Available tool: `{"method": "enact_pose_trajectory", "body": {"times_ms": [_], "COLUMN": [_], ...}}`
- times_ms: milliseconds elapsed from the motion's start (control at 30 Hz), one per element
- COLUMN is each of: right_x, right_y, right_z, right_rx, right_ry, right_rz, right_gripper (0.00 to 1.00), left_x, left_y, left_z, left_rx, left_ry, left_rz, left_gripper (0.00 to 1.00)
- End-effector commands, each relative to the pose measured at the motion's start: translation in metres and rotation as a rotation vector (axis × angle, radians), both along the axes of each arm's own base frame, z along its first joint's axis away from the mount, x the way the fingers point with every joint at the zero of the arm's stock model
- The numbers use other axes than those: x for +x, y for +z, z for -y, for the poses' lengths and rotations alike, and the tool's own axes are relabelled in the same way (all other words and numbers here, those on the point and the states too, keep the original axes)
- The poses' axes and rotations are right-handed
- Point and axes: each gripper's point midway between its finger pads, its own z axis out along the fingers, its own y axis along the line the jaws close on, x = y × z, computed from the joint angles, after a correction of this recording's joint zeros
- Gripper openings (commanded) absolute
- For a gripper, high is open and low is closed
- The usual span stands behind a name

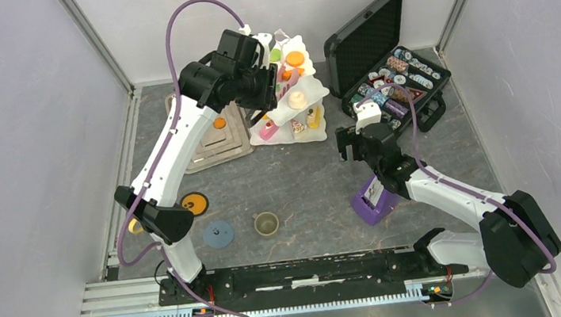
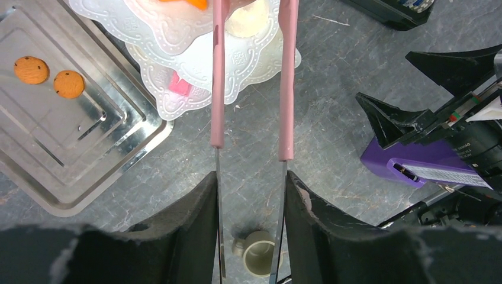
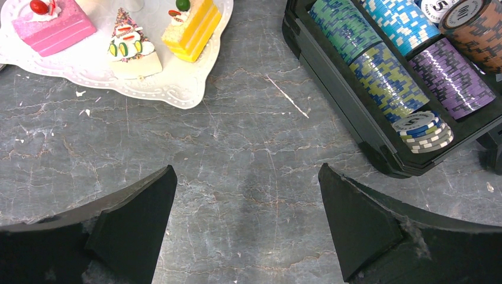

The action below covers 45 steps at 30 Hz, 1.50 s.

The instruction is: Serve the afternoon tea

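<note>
The white three-tier stand (image 1: 317, 88) stands at the back of the table with small pastries on its tiers. My left gripper (image 1: 264, 76) hovers above it, shut on metal tongs (image 2: 287, 89). The tongs' pink tips stand apart over the upper tiers (image 2: 177, 35), beside a cream pastry (image 2: 248, 18). A pink cake (image 3: 53, 23), a cream wedge (image 3: 130, 50) and a yellow slice (image 3: 192, 26) lie on the bottom tier (image 3: 171, 89). The olive cup (image 1: 266, 223) sits at the front. My right gripper (image 1: 352, 146) hangs open over bare table, right of the stand.
A stepped metal tray (image 2: 59, 148) left of the stand carries two orange cookies (image 2: 31, 69). The open black case of poker chips (image 1: 395, 73) is at the back right. A purple card holder (image 1: 374, 200) stands under my right arm. A blue coaster (image 1: 218, 233) and an orange one (image 1: 196, 204) lie at the front left.
</note>
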Motion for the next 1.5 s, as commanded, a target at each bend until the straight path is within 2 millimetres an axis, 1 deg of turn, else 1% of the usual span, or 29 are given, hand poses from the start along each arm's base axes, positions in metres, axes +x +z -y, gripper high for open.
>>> {"method": "enact_pose_trajectory", "body": {"times_ms": [0,133,367,500,633,767,833,867,933,967,1033,1100,1167,1200,1233,1267,1333,1367,1400,1467], "right_x": [0.009,0.009,0.01,0.009,0.01,0.009,0.009,0.009,0.009,0.009,0.009,0.009,0.009,0.009,0.009,0.009,0.009,0.009,0.009,0.009], "right_y": [0.022,0.022,0.02,0.021,0.021,0.02,0.02,0.02,0.02,0.02,0.02,0.018,0.018,0.018,0.018,0.019,0.018,0.019,0.019,0.019], "right_z": [-0.006,-0.005,-0.007,-0.007,-0.007,-0.009,-0.009,-0.009,-0.008,-0.008,-0.01,-0.011,-0.013,-0.013,-0.013,-0.013,-0.012,-0.012,-0.012,-0.013], "right_rx": [0.032,0.03,0.033,0.035,0.034,0.04,0.04,0.038,0.038,0.038,0.044,0.05,0.054,0.055,0.056,0.056,0.053,0.053,0.054,0.054], "right_ry": [-0.002,-0.003,0.003,0.003,0.005,0.009,0.009,0.009,0.008,0.009,0.013,0.019,0.024,0.024,0.024,0.023,0.022,0.021,0.021,0.024], "right_rz": [0.057,0.059,0.054,0.055,0.055,0.051,0.051,0.051,0.051,0.052,0.05,0.044,0.043,0.042,0.042,0.043,0.042,0.042,0.044,0.044], "right_gripper": [0.98,0.98,0.98,0.98,0.98,0.98,0.98,0.98,0.98,0.98,0.98,0.98,0.98,0.98,0.98,0.98,0.98,0.98,0.98,0.98], "left_x": [0.007,0.008,0.004,0.002,0.0,0.0,-0.001,-0.002,-0.005,-0.008,-0.014,-0.02,-0.024,-0.027,-0.027,-0.029,-0.023,-0.017,-0.009,0.012], "left_y": [0.016,0.025,0.061,0.073,0.079,0.076,0.078,0.081,0.088,0.094,0.098,0.09,0.066,0.055,0.038,0.025,-0.003,-0.016,-0.024,-0.043], "left_z": [0.0,-0.002,-0.003,-0.009,-0.014,-0.015,-0.018,-0.022,-0.041,-0.056,-0.088,-0.117,-0.146,-0.156,-0.164,-0.17,-0.179,-0.183,-0.184,-0.187], "left_rx": [-0.024,-0.037,-0.108,-0.117,-0.113,-0.102,-0.104,-0.098,-0.065,-0.04,0.012,0.031,0.036,0.021,0.009,0.002,-0.007,-0.013,-0.025,-0.053], "left_ry": [0.023,0.03,0.015,0.025,0.029,0.035,0.043,0.055,0.111,0.156,0.247,0.318,0.388,0.409,0.43,0.443,0.467,0.479,0.487,0.508], "left_rz": [0.051,0.081,0.182,0.22,0.243,0.238,0.243,0.255,0.296,0.328,0.365,0.347,0.273,0.235,0.183,0.15,0.087,0.058,0.046,0.02], "left_gripper": [0.47,0.46,0.49,0.5,0.5,0.5,0.5,0.5,0.5,0.49,0.51,0.52,0.52,0.51,0.51,0.51,0.51,0.51,0.51,0.52]}}
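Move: Two small orange cookies are left on the metal tray. The nearer, right-hand one lies some 16 cm ahead of the left hand, 17 cm to its left and 30 cm below; its mate is 3 cm farther out and 3 cm more to the left. The orange fish just set on the stand's top plate is about 12 cm ahead, 7 cm right and 12 cm down. From the right hand, the nearer cookie is roughly 16 cm ahead, 39 cm left, 12 cm down. The orange fish on the top plate, already released, is left behind: the left hand, still gripping the spread pink tongs, rises about 5 cm and tips them up slightly. It then sweeps quickly some 20 cm left and a little back, turning about 30 degrees counter-clockwise, and sinks some 6 cm at the end towards the two cookies on the tray. ##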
